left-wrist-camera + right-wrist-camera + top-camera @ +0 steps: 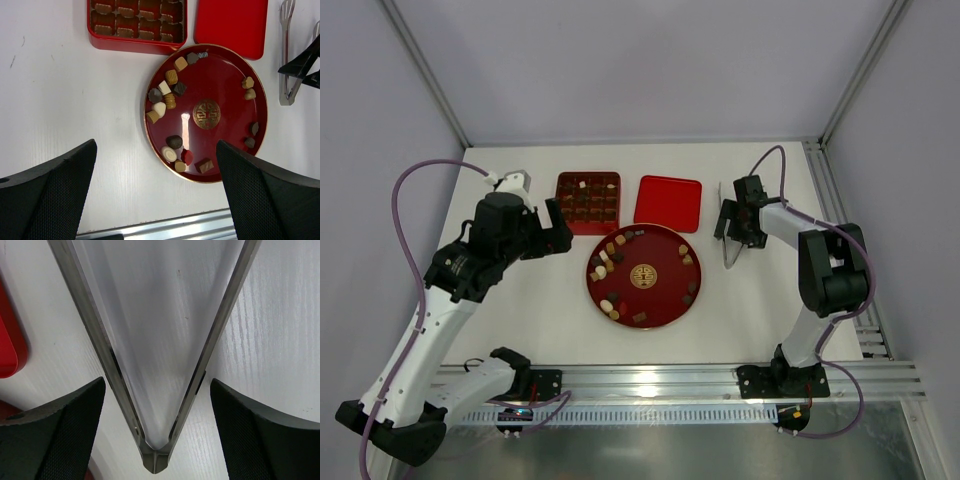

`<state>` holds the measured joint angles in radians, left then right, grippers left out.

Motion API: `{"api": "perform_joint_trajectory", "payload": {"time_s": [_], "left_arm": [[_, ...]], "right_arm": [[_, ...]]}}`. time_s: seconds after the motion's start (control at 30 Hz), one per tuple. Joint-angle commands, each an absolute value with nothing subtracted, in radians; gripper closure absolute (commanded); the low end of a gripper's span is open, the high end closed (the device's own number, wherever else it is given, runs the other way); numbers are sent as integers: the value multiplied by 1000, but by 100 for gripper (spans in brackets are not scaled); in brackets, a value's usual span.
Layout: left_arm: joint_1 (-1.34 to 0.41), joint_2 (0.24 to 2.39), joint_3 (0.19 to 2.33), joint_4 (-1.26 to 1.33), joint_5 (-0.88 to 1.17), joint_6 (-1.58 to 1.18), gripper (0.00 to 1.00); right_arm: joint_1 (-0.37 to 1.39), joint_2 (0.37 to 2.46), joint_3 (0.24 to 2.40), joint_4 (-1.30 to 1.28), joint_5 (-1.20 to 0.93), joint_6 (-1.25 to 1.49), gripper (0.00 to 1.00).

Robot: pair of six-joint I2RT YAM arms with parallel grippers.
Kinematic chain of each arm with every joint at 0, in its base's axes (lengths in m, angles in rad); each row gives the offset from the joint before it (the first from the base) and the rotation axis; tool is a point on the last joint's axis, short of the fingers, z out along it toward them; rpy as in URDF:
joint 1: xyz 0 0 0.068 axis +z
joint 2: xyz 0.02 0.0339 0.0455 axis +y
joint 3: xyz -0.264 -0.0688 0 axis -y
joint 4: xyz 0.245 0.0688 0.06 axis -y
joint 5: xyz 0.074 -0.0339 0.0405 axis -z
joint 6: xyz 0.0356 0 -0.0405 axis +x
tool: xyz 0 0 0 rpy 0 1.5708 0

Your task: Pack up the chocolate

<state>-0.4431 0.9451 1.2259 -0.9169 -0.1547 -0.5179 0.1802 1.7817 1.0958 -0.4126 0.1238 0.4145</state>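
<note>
The chocolate pieces (610, 255) lie on a round red plate (665, 300); in the left wrist view they sit in a cluster (167, 95) at the plate's (225, 145) left, with a few at its right and near rims. The red grid box (588, 200) holds several pieces (137, 22). My left gripper (560, 228) is open and empty, above the table left of the plate (155, 200). My right gripper (727, 228) is open, its fingers either side of the hinge end of metal tongs (156, 460), not touching them.
A flat red lid (668, 203) lies between the box and the tongs (729, 252); it also shows in the left wrist view (230, 25). An aluminium rail (650, 380) runs along the table's near edge. The cell walls stand at the back and sides.
</note>
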Motion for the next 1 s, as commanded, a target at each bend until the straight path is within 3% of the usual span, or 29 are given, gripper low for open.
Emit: {"api": "perform_joint_trajectory", "payload": {"time_s": [0.0,0.5,0.67,0.97], "left_arm": [[-442,945,1223,-877,-141,-528,0],[-442,942,1223,-873,-144,-528,0],[-442,948,1215,-862,-132,-541,0],[-442,994,1210,-841,-91,-554,0]], "right_arm": [[181,1706,1118,-437,135,417,14],[204,1503,1158,-540,141,420,16],[270,1572,1281,-561,147,416,30],[295,1911,1581,-589,94,402,49]]}}
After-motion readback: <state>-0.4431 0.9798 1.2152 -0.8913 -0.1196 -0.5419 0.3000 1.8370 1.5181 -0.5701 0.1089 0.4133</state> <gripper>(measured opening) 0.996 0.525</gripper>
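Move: Beside the right hand, which is low over the table with the tongs lying open between its fingers, the red lid has its middle about 17 cm to the left and 9 cm farther out, barely lower. The tongs' middle is some 3 cm ahead. The plate is centred about 24 cm left and 10 cm back; the chocolate box lies roughly 38 cm left and 9 cm ahead. For the left hand, the lid is about 22 cm ahead, 24 cm right and 26 cm below. Rising clear of the tongs it has already let go, the right hand goes up nearly straight, then swings forward and left towards the lid's right side, about 7 cm each way and ending some 11 cm higher, just starting to dip. Its fingers close from wide to about half open on nothing, while the wrist tilts them some 10 degrees outward. ##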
